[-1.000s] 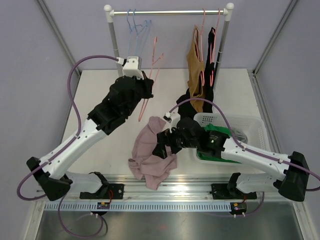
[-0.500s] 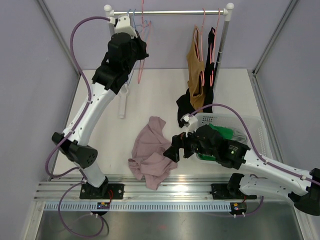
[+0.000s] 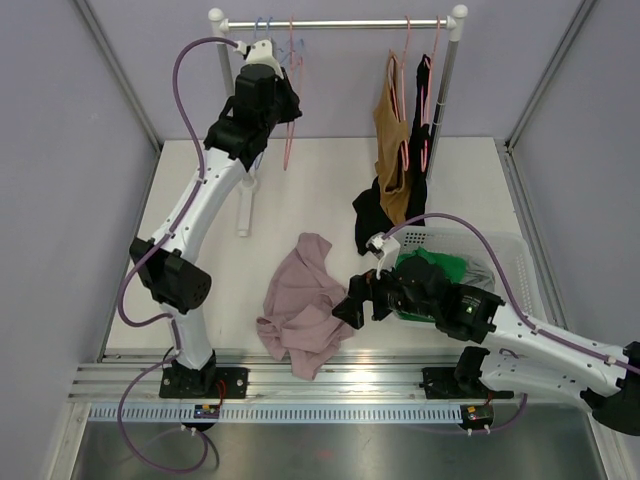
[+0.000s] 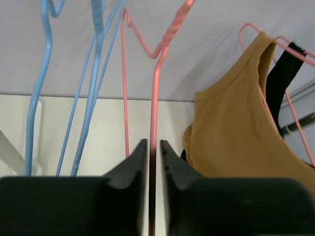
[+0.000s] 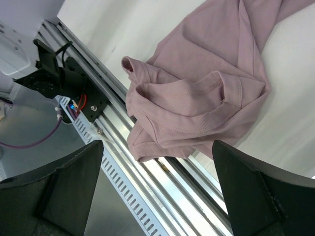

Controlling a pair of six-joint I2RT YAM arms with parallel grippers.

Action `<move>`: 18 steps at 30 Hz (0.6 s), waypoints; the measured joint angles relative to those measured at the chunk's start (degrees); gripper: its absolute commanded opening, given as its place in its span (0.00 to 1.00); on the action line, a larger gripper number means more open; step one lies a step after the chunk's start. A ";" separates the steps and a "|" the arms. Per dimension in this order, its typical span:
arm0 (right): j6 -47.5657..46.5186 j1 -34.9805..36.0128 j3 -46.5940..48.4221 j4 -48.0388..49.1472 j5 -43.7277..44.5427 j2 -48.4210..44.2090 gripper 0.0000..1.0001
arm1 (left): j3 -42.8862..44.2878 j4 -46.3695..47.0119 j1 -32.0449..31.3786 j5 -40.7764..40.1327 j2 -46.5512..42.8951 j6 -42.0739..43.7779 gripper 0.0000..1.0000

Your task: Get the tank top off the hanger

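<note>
The pink tank top (image 3: 300,305) lies crumpled on the table near the front edge, off its hanger; the right wrist view shows it too (image 5: 206,93). The bare pink hanger (image 3: 288,120) hangs at the rail's left end, and its wire (image 4: 154,98) runs straight up between my left gripper's fingers. My left gripper (image 3: 283,105) (image 4: 154,142) is raised to the rail. Its jaws stand barely apart, with a sliver of light beside the wire. My right gripper (image 3: 345,305) (image 5: 157,147) hovers wide open over the tank top's near right edge, holding nothing.
Blue hangers (image 3: 265,35) hang on the rail (image 3: 340,22) left of the pink one. At the rail's right end hang a mustard top (image 3: 392,140) and a black garment (image 3: 420,130). A white basket (image 3: 505,260) holding green cloth (image 3: 432,268) sits at the right.
My left arm carried the bare pink hanger from over mid-table to the rail, and its jaws eased slightly. My right arm moved mostly to the right; the tank top stayed put.
</note>
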 measured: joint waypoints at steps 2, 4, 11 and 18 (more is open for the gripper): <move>-0.17 0.00 0.02 -0.02 0.59 1.79 1.00 | -2.71 0.74 0.00 0.46 -1.20 -0.66 0.42; -0.48 0.00 0.37 -0.31 1.55 5.07 1.00 | -6.08 0.74 0.02 0.72 -3.37 -1.33 0.50; -1.81 0.00 3.26 -0.15 2.99 20.26 0.99 | -10.60 0.57 0.00 2.67 -13.11 -1.33 0.99; -2.05 2.73 8.76 0.15 5.68 33.99 0.99 | -18.21 -1.44 0.00 2.03 -31.98 -0.90 0.99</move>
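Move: The pink tank top lies on the table with its middle some 11 cm left, 4 cm ahead and 18 cm below the right hand. The white basket is about 33 cm right and 14 cm ahead of that hand, and the black tank top's bunched foot 30 cm ahead, 8 cm right. The empty pink hanger's rail is about 11 cm above and 2 cm ahead of the left hand. The blue hangers are 6 cm left of that hand, level with it, and the tan tank top 27 cm right. The empty pink hanger, already hooked on the rail, comes free of the left fingers as they open wide; after a slight dip, that hand backs off about 15 cm, rising 10 cm and drifting left, its fingertips tilting up. Towards the loose pink tank top, the right hand sinks some 12 cm and edges left, jaws still wide, tipping about 25 degrees more steeply downward. ##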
